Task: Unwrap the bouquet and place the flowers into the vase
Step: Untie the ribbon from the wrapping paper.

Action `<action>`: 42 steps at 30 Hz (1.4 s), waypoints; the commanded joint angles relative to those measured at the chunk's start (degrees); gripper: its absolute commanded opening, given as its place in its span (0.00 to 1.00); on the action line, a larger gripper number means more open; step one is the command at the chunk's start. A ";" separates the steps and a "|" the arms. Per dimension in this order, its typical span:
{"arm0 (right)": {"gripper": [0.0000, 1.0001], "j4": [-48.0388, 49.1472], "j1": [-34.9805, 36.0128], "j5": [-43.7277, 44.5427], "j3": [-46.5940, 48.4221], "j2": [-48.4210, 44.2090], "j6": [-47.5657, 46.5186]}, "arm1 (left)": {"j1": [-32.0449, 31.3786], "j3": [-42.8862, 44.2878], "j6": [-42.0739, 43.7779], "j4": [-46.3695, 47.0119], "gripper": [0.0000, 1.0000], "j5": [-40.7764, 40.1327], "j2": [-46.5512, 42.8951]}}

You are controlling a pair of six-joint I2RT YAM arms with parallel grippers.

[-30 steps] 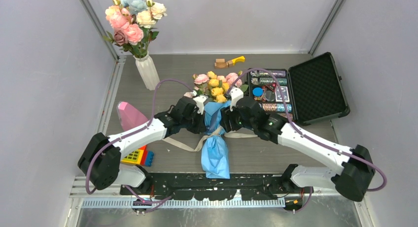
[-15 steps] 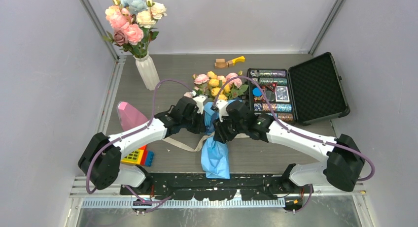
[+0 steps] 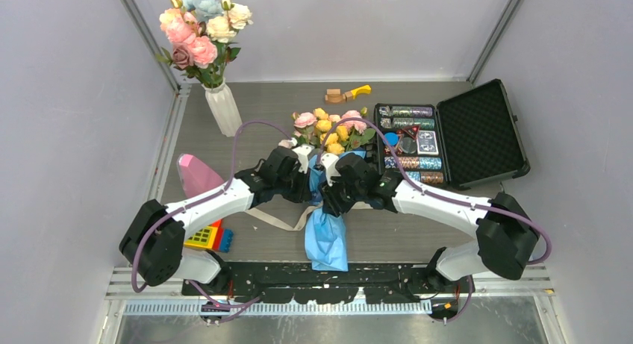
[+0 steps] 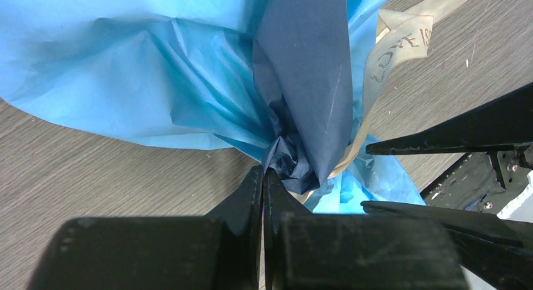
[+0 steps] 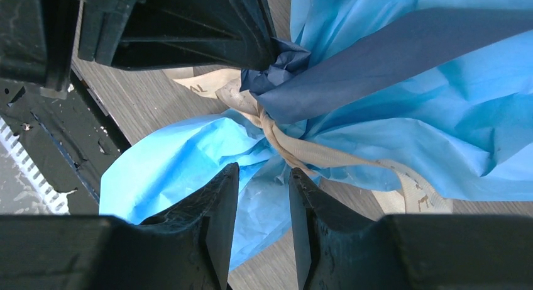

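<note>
The bouquet lies mid-table, its yellow and pink flowers (image 3: 332, 131) pointing away and its light blue wrap (image 3: 326, 236) trailing toward me. A cream ribbon (image 5: 314, 153) circles the neck. My left gripper (image 4: 263, 172) is shut, its tips pinching the bunched dark blue fold (image 4: 295, 164) of the wrap at the neck. From the other side my right gripper (image 5: 264, 170) stands open, with light blue paper between its fingers just below the ribbon. In the top view both grippers meet over the neck, left (image 3: 313, 181) and right (image 3: 328, 202). The white ribbed vase (image 3: 222, 109) stands at the back left.
The vase holds bigger pink, white and pale-blue blooms (image 3: 201, 27). A pink cone block (image 3: 195, 174) and toy bricks (image 3: 209, 237) lie on either side of the left arm. An open black case (image 3: 478, 131) of chips sits on the right. Wooden pieces (image 3: 347, 94) rest at the back.
My right arm has swung left onto the bouquet's neck and its jaws have narrowed. The left gripper has stayed shut in the same place.
</note>
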 commanded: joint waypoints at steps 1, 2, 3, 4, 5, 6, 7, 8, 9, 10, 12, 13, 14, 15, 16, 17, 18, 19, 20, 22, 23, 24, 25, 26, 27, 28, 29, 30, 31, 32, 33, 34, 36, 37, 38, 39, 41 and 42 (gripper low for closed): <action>0.41 3.86 0.38 2.00 2.19 0.82 -1.61 | 0.51 2.34 -0.11 0.09 0.00 0.28 -0.20; 0.41 4.24 0.39 2.30 2.35 1.20 -1.68 | 0.52 2.35 -0.06 0.02 0.00 0.36 -0.15; 0.41 4.53 0.39 2.71 2.39 1.33 -1.89 | 0.52 2.35 -0.02 0.00 0.00 0.37 -0.25; 0.41 4.69 0.39 2.91 2.53 1.65 -1.95 | 0.51 2.35 -0.02 -0.08 0.00 0.37 -0.26; 0.41 4.91 0.39 3.18 2.57 1.87 -2.18 | 0.50 2.35 0.06 -0.09 0.00 0.39 -0.24; 0.41 5.06 0.41 3.28 2.60 2.23 -2.27 | 0.52 2.35 0.07 -0.13 0.00 0.39 -0.22; 0.41 5.11 0.39 3.42 2.65 2.42 -2.52 | 0.52 2.35 0.08 -0.10 0.00 0.37 -0.27; 0.40 5.07 0.39 3.53 2.75 2.89 -2.67 | 0.52 2.35 0.07 -0.06 0.00 0.41 -0.25; 0.40 5.09 0.39 3.94 2.77 3.06 -2.82 | 0.52 2.35 0.13 -0.09 0.00 0.39 -0.24; 0.40 5.24 0.39 4.15 2.69 3.40 -2.81 | 0.48 2.35 0.10 -0.05 0.00 0.46 -0.17; 0.39 5.94 0.58 5.36 2.20 3.55 -2.86 | 0.51 2.39 0.16 0.00 0.00 0.64 0.00; 0.39 6.62 0.83 5.86 2.01 3.52 -2.88 | 0.52 2.43 0.16 0.06 0.00 0.66 0.09; 0.39 7.02 0.96 6.84 1.58 3.43 -2.91 | 0.52 2.44 0.16 0.15 0.00 0.71 0.15; 0.38 7.68 1.13 7.35 1.21 3.47 -2.95 | 0.51 2.44 0.16 0.17 0.00 0.73 0.33; 0.36 7.99 1.20 8.15 1.03 3.53 -3.00 | 0.51 2.44 0.16 0.22 0.00 0.79 0.38; 0.34 8.67 1.25 8.53 0.63 3.50 -2.99 | 0.52 2.44 0.16 0.30 0.00 0.88 0.50; 0.28 9.01 1.30 9.04 0.43 3.49 -2.94 | 0.52 2.39 0.15 0.34 0.00 0.84 0.61; 0.21 9.72 1.34 9.29 -0.07 3.25 -2.83 | 0.52 2.43 0.16 0.35 0.00 0.76 0.58; 0.17 10.29 1.35 9.87 -0.31 3.06 -2.55 | 0.51 2.36 0.16 0.28 0.00 0.60 0.73; 0.07 11.13 1.40 10.77 -1.24 2.08 -1.93 | 0.52 2.28 0.16 0.14 0.00 0.19 0.84; 0.02 11.42 1.43 10.90 -2.07 1.16 -1.76 | 0.54 2.14 0.16 0.04 0.00 -0.07 0.79; 0.01 12.04 1.44 10.99 -2.58 0.65 -1.29 | 0.60 1.98 0.16 -0.06 0.00 -0.27 0.84; 0.00 12.36 1.44 11.98 -3.68 -0.54 -1.08 | 0.65 1.81 0.09 -0.04 0.00 -0.40 0.78; 0.00 13.02 1.44 12.78 -4.22 -1.07 -0.58 | 0.81 1.62 0.01 -0.01 0.00 -0.54 0.84; 0.00 13.33 1.44 13.00 -5.45 -2.07 -0.33 | 0.89 1.46 -0.02 0.00 0.00 -0.63 0.84; 0.00 13.68 1.44 13.59 -5.99 -2.50 0.31 | 1.06 1.27 -0.02 -0.05 0.00 -1.03 0.79; 0.00 13.75 1.49 13.93 -7.05 -3.41 0.69 | 1.31 1.17 -0.14 -0.15 0.00 -1.44 0.87; 0.00 13.94 1.56 15.36 -7.67 -3.92 1.56 | 1.59 1.06 -0.25 -0.24 0.00 -1.71 0.92; 0.00 14.15 1.72 16.31 -8.97 -5.24 2.52 | 1.92 0.89 -0.47 -0.26 0.00 -1.82 0.93; 0.00 15.00 2.00 18.37 -9.86 -6.02 3.02 | 2.22 0.67 -0.65 -0.19 0.00 -1.81 0.88; 0.00 15.51 2.16 20.18 -11.76 -7.94 4.08 | 2.48 0.53 -0.76 0.01 0.00 -1.62 0.84; 0.00 16.75 2.33 20.92 -12.66 -9.04 4.63 | 2.62 0.36 -0.80 0.19 0.00 -1.50 0.72; 0.00 17.42 2.40 22.72 -15.11 -11.80 6.31 | 2.84 0.24 -0.81 0.43 0.00 -1.32 0.83; 0.00 17.47 2.41 23.79 -16.34 -13.08 7.36 | 2.94 0.24 -0.81 0.56 0.00 -1.23 0.81; 0.00 18.76 2.41 24.35 -16.84 -13.54 7.85 | 2.98 0.24 -0.77 0.67 0.00 -1.15 0.91; 0.00 18.93 2.41 25.48 -17.74 -14.04 8.95 | 3.02 0.17 -0.73 0.77 0.00 -1.04 0.97; 0.00 18.70 2.41 27.03 -18.75 -14.35 10.62 | 3.06 0.24 -0.72 0.88 0.00 -0.87 1.15; 0.00 18.58 2.41 27.33 -19.45 -14.57 11.25 | 3.10 0.24 -0.72 0.88 0.00 -0.86 1.15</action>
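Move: The strand of ribbon wrapped round the bouquet's neck lies about 3 cm ahead of my half-open right hand, level sideways and some 2 cm below. The dark blue paper that my left hand pinches is 3 cm ahead and 5 cm to the left, about level in height; the wrapping's loose tail is 8 cm back and 6 cm down, straight behind. From my left hand the strand lies 1 cm back, 5 cm right and 1 cm below. My right hand eases forward about 3 cm and slightly down onto the ribbon, shuts its fingers on the strand beside the knot, then draws it some 5 cm to the right, turning nearly 20 degrees clockwise and tipping its fingers up. My left hand keeps its pinch on the dark blue paper, shifting barely forward and left. ##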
